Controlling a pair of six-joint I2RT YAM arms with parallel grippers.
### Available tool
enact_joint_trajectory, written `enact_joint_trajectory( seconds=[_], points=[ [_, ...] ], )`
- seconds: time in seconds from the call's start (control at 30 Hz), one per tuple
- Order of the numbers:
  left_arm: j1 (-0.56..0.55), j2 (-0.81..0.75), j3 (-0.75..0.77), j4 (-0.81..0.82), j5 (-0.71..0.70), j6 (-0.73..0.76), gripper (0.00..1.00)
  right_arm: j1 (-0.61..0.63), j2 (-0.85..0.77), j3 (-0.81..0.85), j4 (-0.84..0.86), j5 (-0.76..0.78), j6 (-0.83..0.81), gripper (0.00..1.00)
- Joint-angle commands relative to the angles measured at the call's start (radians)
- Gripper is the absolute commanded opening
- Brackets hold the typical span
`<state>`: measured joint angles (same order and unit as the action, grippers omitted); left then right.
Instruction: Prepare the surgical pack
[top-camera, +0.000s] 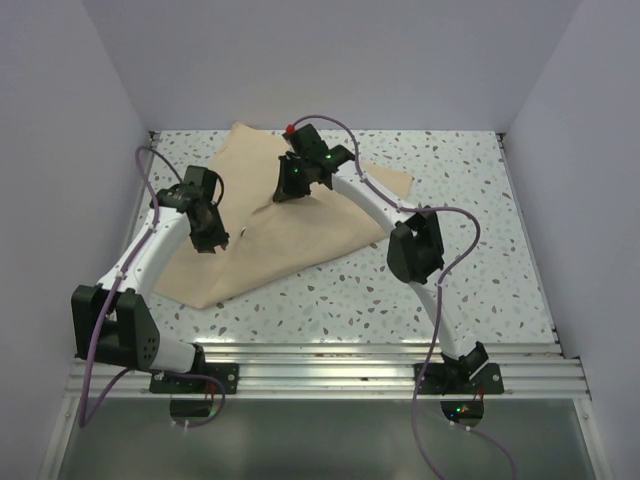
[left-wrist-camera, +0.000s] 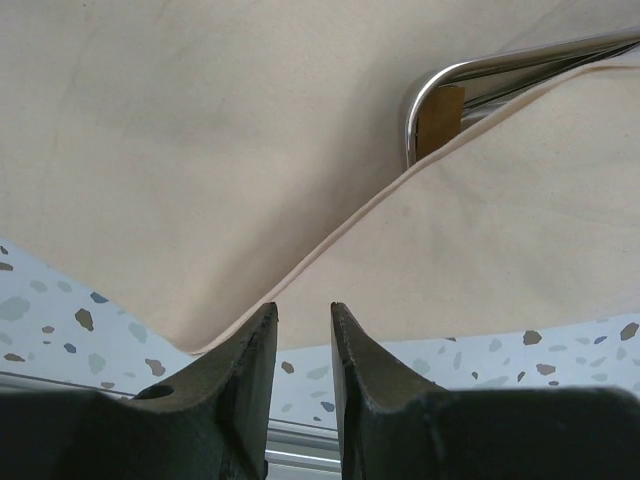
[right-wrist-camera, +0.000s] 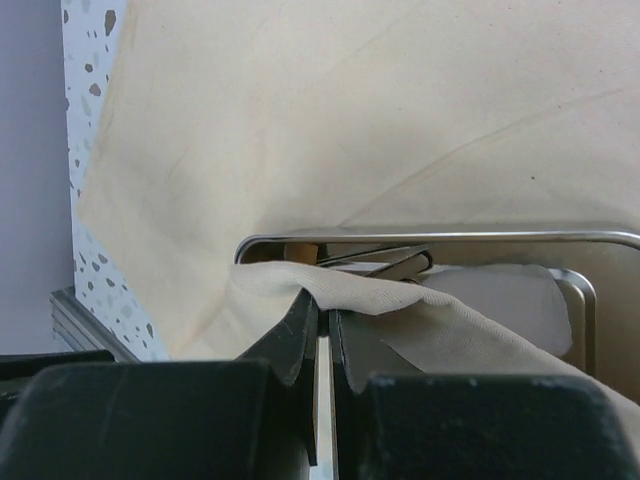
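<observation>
The surgical pack's tan wrap sheet (top-camera: 290, 245) lies spread and partly folded on the left half of the table. My right gripper (top-camera: 287, 188) is over its far middle, shut on a lifted edge of the sheet (right-wrist-camera: 330, 285) that drapes over the steel tray (right-wrist-camera: 450, 237). Instruments (right-wrist-camera: 390, 262) show inside the tray under the cloth. My left gripper (top-camera: 214, 238) hovers over the sheet's left side. In the left wrist view the left gripper (left-wrist-camera: 303, 312) is open with nothing between its fingers. A folded hem (left-wrist-camera: 340, 225) runs diagonally there, and a tray corner (left-wrist-camera: 412, 110) peeks out beyond it.
The speckled table (top-camera: 450, 200) stretches to the right of the sheet. White walls close in the left, back and right sides. An aluminium rail (top-camera: 330, 360) runs along the near edge by the arm bases.
</observation>
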<state>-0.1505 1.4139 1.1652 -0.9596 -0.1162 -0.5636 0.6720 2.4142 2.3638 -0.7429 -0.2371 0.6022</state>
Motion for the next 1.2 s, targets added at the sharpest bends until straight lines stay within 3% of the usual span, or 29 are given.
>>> enact_joint_trajectory(
  seconds=[0.0, 0.6, 0.93, 1.17],
  points=[
    [0.012, 0.008, 0.024, -0.004, -0.005, 0.013, 0.32, -0.008, 0.023, 0.057, 0.083, -0.056, 0.008, 0.03],
    [0.02, 0.039, 0.025, 0.005, 0.007, 0.013, 0.32, -0.037, 0.149, 0.084, 0.151, -0.108, 0.025, 0.15],
    [0.02, 0.042, 0.021, 0.018, 0.018, -0.002, 0.32, -0.035, 0.181, 0.1, 0.145, -0.114, 0.002, 0.43],
    [0.022, 0.06, 0.051, 0.002, 0.029, -0.028, 0.33, -0.043, 0.206, 0.143, 0.129, -0.117, -0.004, 0.46]
  ],
)
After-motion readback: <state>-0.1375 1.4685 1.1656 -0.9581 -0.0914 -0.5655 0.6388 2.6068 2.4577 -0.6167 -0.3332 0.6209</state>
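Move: The right hand already pinches the cloth's edge above the loaded tray; the tray's middle is about 2 cm back, 3 cm right and 12 cm below it. The tray's far-left long rim runs about 4 cm ahead and 1 cm left, some 10 cm down; the white pad is level and 5 cm right, the orange card 5 cm back and 6 cm left, both about 12 cm below. From the left hand the tray's middle is about 13 cm ahead, 15 cm right, 11 cm down. Lower the right gripper about 6 to 7 cm, easing it some 3 cm forward and a little left, to lay the pinched cloth edge over the tray's far-left rim. Open the fingers to nearly half on the way down, most of it near the bottom, let go of the cloth, then start back up by about 1 cm. ##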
